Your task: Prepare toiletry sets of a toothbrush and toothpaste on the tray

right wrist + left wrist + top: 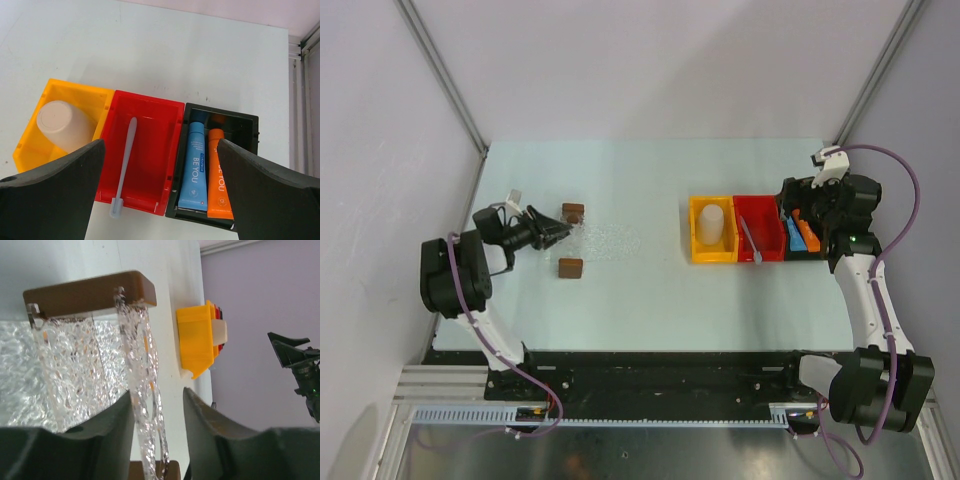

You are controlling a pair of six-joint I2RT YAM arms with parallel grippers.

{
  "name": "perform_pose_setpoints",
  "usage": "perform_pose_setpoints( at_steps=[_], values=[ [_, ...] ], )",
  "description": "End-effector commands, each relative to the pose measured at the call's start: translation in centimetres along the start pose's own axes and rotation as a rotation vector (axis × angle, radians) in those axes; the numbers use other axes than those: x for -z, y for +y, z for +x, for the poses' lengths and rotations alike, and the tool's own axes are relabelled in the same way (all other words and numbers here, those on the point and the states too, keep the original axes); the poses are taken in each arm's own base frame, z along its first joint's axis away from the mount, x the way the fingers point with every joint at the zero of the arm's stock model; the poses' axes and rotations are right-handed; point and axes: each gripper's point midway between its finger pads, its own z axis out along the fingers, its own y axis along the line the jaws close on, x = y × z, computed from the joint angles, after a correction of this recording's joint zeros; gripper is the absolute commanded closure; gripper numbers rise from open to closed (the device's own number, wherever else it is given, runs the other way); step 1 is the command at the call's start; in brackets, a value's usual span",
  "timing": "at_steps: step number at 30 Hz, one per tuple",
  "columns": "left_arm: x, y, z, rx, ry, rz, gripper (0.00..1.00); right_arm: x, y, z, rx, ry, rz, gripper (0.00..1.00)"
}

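The tray of clear plastic lies left of the table's middle, with a brown wooden block at each short end. My left gripper is at its left long side. In the left wrist view the clear rim runs between my left gripper's jaws, which stand apart, with a gap on the right. The whitish toothbrush lies in the red bin. A blue toothpaste and an orange toothpaste lie side by side in the black bin. My right gripper hovers wide open above those bins, holding nothing.
A yellow bin with a beige cup stands left of the red bin. All three bins form a row at the right of the table. Grey walls close in the table at the back and sides.
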Motion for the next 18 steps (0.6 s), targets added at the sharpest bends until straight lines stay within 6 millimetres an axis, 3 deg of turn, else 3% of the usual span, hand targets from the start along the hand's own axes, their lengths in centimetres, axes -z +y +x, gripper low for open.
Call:
perform_pose_setpoints(
  at_steps=[1, 7, 16, 18],
  values=[
    [0.5, 0.1, -0.2, -0.059, -0.01, 0.018, 0.5, 0.0, 0.2, -0.5, 0.016, -0.02, -0.015, 0.0],
    [1.4, 1.0, -0.3, -0.099, -0.022, -0.063, 0.28, -0.1, 0.2, -0.4, 0.015, -0.017, -0.015, 0.0],
    [3.5, 2.7, -0.4, -0.315, 0.008, -0.281, 0.23, -0.4, 0.3, 0.0, 0.013, -0.004, -0.02, 0.0],
    [4.1, 2.0, -0.3, -0.347, 0.011, -0.292, 0.23, -0.5, 0.2, 0.0, 0.014, -0.002, -0.019, 0.0]
  ],
)
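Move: The left hand is at the left edge of the clear tray with brown end blocks; the tray's middle lies about 3 cm to the right, 2 cm back and 4 cm below. The far block is some 5 cm ahead and 2 cm right, the near one 9 cm back and 2 cm right. The rippled clear mat's middle is roughly 8 cm right and 2 cm back. From the right hand, the tray lies some 50 cm left, 4 cm back and well below, about 20 cm. The left hand opens wider, backing left from the tray and sinking, about 4 cm overall, rolling left-side-up 15 degrees. ##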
